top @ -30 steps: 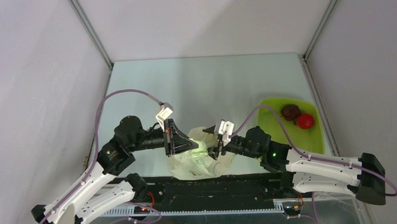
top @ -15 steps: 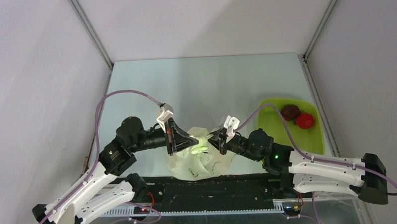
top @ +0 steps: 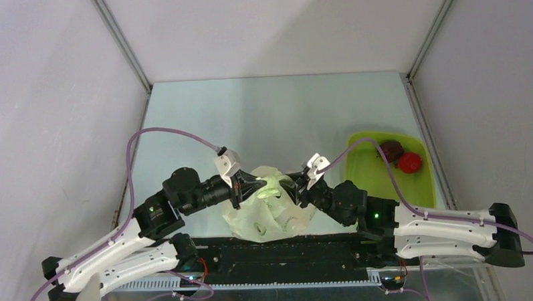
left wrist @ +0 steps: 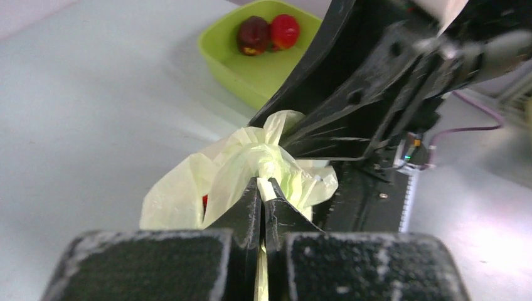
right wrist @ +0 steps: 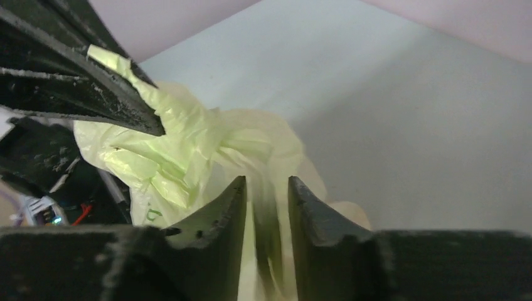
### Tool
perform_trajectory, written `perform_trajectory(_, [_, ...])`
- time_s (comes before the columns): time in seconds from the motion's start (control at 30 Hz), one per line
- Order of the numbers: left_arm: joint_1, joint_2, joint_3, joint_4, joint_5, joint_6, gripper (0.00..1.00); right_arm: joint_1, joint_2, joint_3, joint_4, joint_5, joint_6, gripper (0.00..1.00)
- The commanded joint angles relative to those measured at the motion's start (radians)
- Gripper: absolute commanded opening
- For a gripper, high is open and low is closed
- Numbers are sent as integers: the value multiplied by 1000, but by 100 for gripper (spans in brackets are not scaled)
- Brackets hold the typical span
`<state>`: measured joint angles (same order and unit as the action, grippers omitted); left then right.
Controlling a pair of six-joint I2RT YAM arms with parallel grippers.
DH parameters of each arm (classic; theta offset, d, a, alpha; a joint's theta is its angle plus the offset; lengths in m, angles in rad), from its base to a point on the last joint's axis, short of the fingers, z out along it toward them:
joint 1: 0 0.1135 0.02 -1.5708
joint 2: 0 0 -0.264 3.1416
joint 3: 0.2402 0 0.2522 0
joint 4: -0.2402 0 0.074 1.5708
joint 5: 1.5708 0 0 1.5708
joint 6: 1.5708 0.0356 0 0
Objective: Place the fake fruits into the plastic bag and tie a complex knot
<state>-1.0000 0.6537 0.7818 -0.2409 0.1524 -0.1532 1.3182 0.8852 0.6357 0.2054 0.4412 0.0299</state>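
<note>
The plastic bag sits near the table's front edge, its pale film bunched at the top. A red fruit shows through the film. My left gripper is shut on a strip of the bag's top; the wrist view shows the film pinched between the jaws. My right gripper faces it from the right. Its jaws stand narrowly apart around a strand of film. A dark maroon fruit and a red fruit lie in the lime-green tray. No grape cluster shows.
The tray stands at the right, close to the right wall, and also shows in the left wrist view. A black rail with the arm bases runs along the near edge just in front of the bag. Purple cables arc over both arms.
Both grippers have moved away from the bases over the bag's top. The bunched film between them has moved with them.
</note>
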Motion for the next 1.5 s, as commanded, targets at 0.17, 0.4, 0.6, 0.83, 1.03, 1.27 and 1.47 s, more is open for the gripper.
perform_trajectory(0.17, [-86, -48, -78, 78, -275, 141, 0, 56, -220, 96, -378, 353, 704, 57])
perform_trajectory(0.4, [-190, -61, -115, 118, -393, 164, 0, 158, -215, 97, -303, 313, 1105, 60])
perform_trajectory(0.6, [-273, -79, -134, 125, -529, 213, 0, 231, -72, 97, -42, 282, 1262, 64])
perform_trajectory(0.83, [-340, -93, -146, 128, -586, 224, 0, 234, 45, 133, 14, 310, 1349, 69])
perform_trajectory(1.03, [-366, -106, -151, 128, -597, 230, 0, 208, 89, 165, -34, 326, 1416, 71])
perform_trajectory(1.27, [-384, -111, -153, 125, -590, 235, 0, 139, 147, 184, -58, 268, 1467, 69])
perform_trajectory(1.47, [-397, -109, -154, 119, -591, 243, 0, 116, 187, 215, -91, 226, 1488, 67])
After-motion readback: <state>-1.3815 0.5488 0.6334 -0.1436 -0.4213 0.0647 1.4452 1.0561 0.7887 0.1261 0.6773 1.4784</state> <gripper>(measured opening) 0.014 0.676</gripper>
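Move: The bag's gathered neck, pinched in the left hand's fingertips, lies about 5 cm to the right hand's left and 1 cm back, roughly level with it. For the left hand the same neck is right at its tips, about 1 cm to its right. From the right hand, the loose rim of the bag is some 3 cm ahead, 5 cm left and 4 cm lower; the filled bag body is some 3 cm back, 5 cm left and 15 cm below. Rightward and up first, the right hand swings about 6 cm off while its fingers open wide, then sweeps back and left and finally a little forward, rolling some 80 degrees clockwise seen from behind the hand, to bring the open jaws around the bag's neck at the left fingertips. The left hand keeps its pinch, sinking about 2 cm with a slight turn. ##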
